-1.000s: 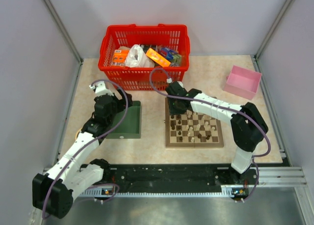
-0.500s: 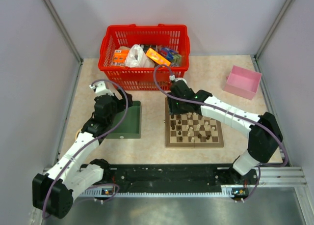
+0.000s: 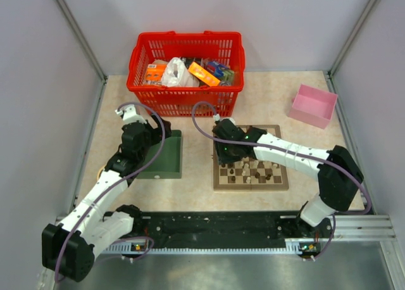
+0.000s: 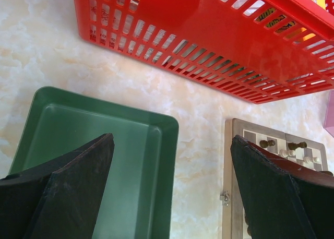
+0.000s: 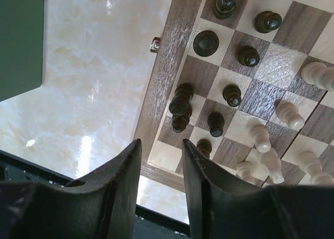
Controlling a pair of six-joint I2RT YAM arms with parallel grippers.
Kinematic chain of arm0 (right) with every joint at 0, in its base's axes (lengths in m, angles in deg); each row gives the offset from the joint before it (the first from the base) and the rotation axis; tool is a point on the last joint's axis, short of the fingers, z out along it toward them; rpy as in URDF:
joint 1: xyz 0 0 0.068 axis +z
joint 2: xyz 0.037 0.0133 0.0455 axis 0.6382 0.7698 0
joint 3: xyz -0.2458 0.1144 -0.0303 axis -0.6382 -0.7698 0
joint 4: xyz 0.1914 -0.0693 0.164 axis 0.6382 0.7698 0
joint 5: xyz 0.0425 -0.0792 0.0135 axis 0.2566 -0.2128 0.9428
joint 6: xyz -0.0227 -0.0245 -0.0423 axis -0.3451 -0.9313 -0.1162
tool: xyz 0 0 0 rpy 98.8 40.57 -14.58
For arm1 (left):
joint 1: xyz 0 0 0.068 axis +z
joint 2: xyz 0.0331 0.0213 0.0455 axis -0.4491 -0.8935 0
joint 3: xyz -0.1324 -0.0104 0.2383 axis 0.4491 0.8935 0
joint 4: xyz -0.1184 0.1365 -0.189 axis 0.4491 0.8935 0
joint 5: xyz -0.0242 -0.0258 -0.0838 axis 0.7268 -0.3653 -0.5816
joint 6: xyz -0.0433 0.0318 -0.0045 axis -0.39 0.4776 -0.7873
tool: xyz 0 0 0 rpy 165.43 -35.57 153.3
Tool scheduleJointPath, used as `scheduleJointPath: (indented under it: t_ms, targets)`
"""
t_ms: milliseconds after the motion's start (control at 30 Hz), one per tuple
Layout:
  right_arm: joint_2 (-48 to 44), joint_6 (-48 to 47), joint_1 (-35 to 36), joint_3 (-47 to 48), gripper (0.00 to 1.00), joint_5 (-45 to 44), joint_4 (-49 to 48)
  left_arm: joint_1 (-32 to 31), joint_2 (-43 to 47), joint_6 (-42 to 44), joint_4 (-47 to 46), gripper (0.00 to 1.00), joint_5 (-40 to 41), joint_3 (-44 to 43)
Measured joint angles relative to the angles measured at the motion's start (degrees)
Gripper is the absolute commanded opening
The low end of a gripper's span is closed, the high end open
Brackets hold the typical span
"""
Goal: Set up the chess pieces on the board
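The board [image 3: 252, 187] lies right of centre with dark and pale chess pieces [image 3: 262, 168] scattered over its squares. My right gripper [image 3: 226, 154] hovers over the board's left columns. In the right wrist view it [image 5: 160, 145] stands open above the board's near-left corner, with nothing between its fingers [image 5: 124, 181]. Dark pieces [image 5: 181, 101] crowd the squares by the rim [image 5: 162, 82], and pale pieces [image 5: 288, 112] lie farther right. My left gripper [image 4: 172, 140] is wide open and empty, above the green tray's [image 4: 104, 145] right wall.
A red basket [image 3: 186, 71] full of packets stands at the back. A pink box [image 3: 312, 105] sits at the far right. The green tray [image 3: 166, 157] lies left of the board, a strip of bare table between them.
My right gripper has drawn back from the board's far-left edge toward its near-left corner, uncovering the far rows. Its arm has swung outward. The left arm has not moved.
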Motion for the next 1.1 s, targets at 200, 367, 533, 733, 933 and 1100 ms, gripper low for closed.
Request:
scheduleJointPath:
  t_ms: [200, 367, 533, 733, 933, 1100]
  targets:
    - [1.01, 0.28, -0.02, 0.0, 0.35, -0.13, -0.17, 0.0, 0.02, -0.2, 0.0, 0.99, -0.13, -0.02]
    - [2.56, 0.28, -0.02, 0.0, 0.31, -0.28, -0.17, 0.0, 0.02, -0.22, 0.0, 0.99, -0.13, 0.0]
    - [3.37, 0.31, -0.02, 0.0, 0.27, -0.57, -0.17, 0.04, 0.02, -0.2, 0.0, 0.99, -0.13, 0.0]
    - [4.13, 0.31, -0.02, 0.0, 0.19, -0.9, -0.17, 0.13, 0.02, -0.28, 0.0, 0.99, -0.13, 0.0]
    - [4.35, 0.31, -0.02, 0.0, 0.16, -0.98, -0.13, 0.24, 0.02, -0.39, -0.02, 0.99, -0.13, 0.31]
    - [4.35, 0.28, -0.02, 0.0, 0.16, -1.29, 0.11, 0.26, 0.02, -0.39, -0.02, 0.99, -0.15, 0.44]
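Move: The black piece next to be gripped stands almost straight under the right hand, about 4 cm down, near the board's near left corner. A taller black piece stands some 2 cm farther out, level sideways. Two black pawns stand about 3 cm to the right, one roughly 1 cm ahead and one 1 cm nearer. From the idle left hand, the piece lies about 23 cm right, 10 cm back and 14 cm below. The right hand sinks almost straight down, about 2.5 cm, onto the short black piece beside the board's left frame, slowing as it arrives and tilting only some 5 degrees. As it goes down, the part-open fingers narrow to a small gap, with most of the closing late, and their tips pinch the piece's head just short of the taller black piece beyond. ##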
